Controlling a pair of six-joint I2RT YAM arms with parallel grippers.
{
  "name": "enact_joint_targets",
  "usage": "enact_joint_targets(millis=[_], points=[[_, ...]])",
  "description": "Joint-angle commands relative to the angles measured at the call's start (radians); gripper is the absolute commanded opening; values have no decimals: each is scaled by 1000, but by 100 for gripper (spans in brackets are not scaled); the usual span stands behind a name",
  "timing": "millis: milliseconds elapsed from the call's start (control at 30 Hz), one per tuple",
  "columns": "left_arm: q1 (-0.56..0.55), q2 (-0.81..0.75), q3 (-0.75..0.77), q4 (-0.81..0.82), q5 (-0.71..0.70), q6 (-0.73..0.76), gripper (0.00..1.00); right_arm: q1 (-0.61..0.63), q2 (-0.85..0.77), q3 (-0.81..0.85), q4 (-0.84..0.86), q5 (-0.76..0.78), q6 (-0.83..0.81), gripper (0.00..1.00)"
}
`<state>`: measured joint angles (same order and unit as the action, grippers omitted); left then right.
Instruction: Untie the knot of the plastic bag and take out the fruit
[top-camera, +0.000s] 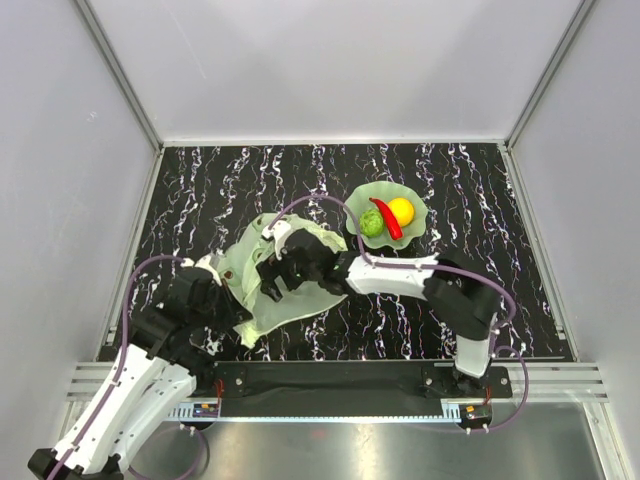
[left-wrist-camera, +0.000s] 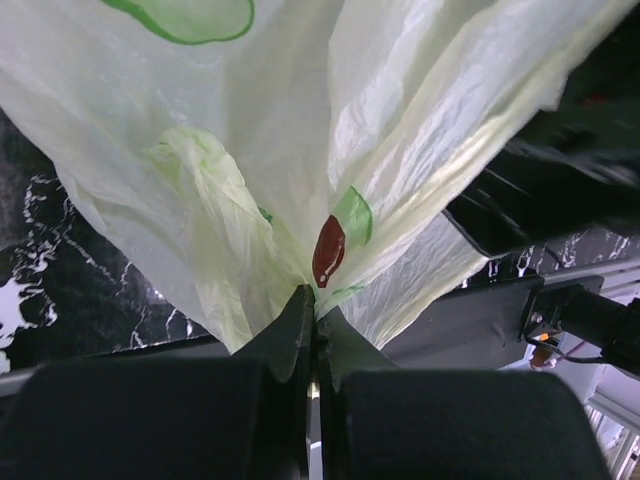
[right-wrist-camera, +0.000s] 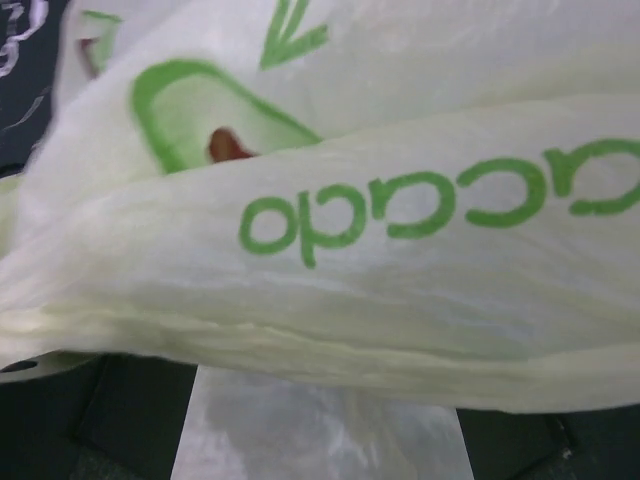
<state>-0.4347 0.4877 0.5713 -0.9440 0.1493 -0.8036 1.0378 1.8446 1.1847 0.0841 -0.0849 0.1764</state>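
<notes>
The pale green plastic bag (top-camera: 262, 262) lies crumpled on the black marbled table left of centre. My left gripper (top-camera: 222, 292) is at the bag's near left edge; in the left wrist view it (left-wrist-camera: 315, 300) is shut on a pinch of the bag (left-wrist-camera: 300, 130), which hangs stretched. My right gripper (top-camera: 273, 279) reaches into the middle of the bag. It (right-wrist-camera: 325, 425) stands open, its fingers (right-wrist-camera: 120, 420) wide apart, with printed bag film (right-wrist-camera: 330, 290) draped across them. Three pieces of fruit lie in a dish: a green round one (top-camera: 371, 224), a yellow one (top-camera: 401, 210), a long red one (top-camera: 387, 219). The knot is out of view.
The green wavy-edged dish (top-camera: 421, 221) sits at the back right of the table, right up against the bag's right side. The right arm's white link (top-camera: 395, 274) stretches across in front of the dish. Grey walls enclose the table on three sides.
</notes>
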Motion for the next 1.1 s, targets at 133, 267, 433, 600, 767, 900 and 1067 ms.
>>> enact_joint_targets(millis=[133, 267, 433, 600, 767, 900, 1067], points=[[-4, 41, 27, 40, -20, -8, 1, 27, 197, 81, 345, 223, -32, 100], [-4, 104, 30, 91, 6, 23, 0, 27, 263, 143, 395, 266, -58, 100], [-4, 134, 35, 140, 33, 34, 0, 27, 357, 249, 313, 280, -55, 97], [-4, 126, 39, 151, 33, 37, 0, 27, 386, 270, 276, 264, -3, 78], [-2, 123, 42, 157, 18, 43, 0, 27, 387, 256, 258, 240, 0, 72], [-3, 123, 48, 166, 3, 40, 0, 27, 410, 262, 229, 212, 0, 64], [-3, 126, 55, 169, -19, 38, 0, 27, 415, 256, 181, 188, 31, 56]])
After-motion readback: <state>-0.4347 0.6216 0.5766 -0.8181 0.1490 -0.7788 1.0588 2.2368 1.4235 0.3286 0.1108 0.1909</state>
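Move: The raised bag edge that the right fingers will close on stands about 6 cm ahead of the right hand, 6 cm to its left and 6 cm lower. The bag corner held by the left gripper lies about 9 cm nearer the base than the right hand and 5 cm to its left, at much the same height. The bowl of fruit is some 14 cm ahead and 27 cm to the right. From the left hand, that bag edge lies roughly 13 cm ahead, 1 cm right and 7 cm below. With the bag's hem still lying across its spread fingers, the right hand pushes into the bag, forward, left and down, about 6 cm each way, tipping some 10 degrees. Once there, it sinks slightly further while its fingers close to little more than half open around the plastic. The left gripper keeps its shut pinch on the corner and follows about 2 cm forward. ##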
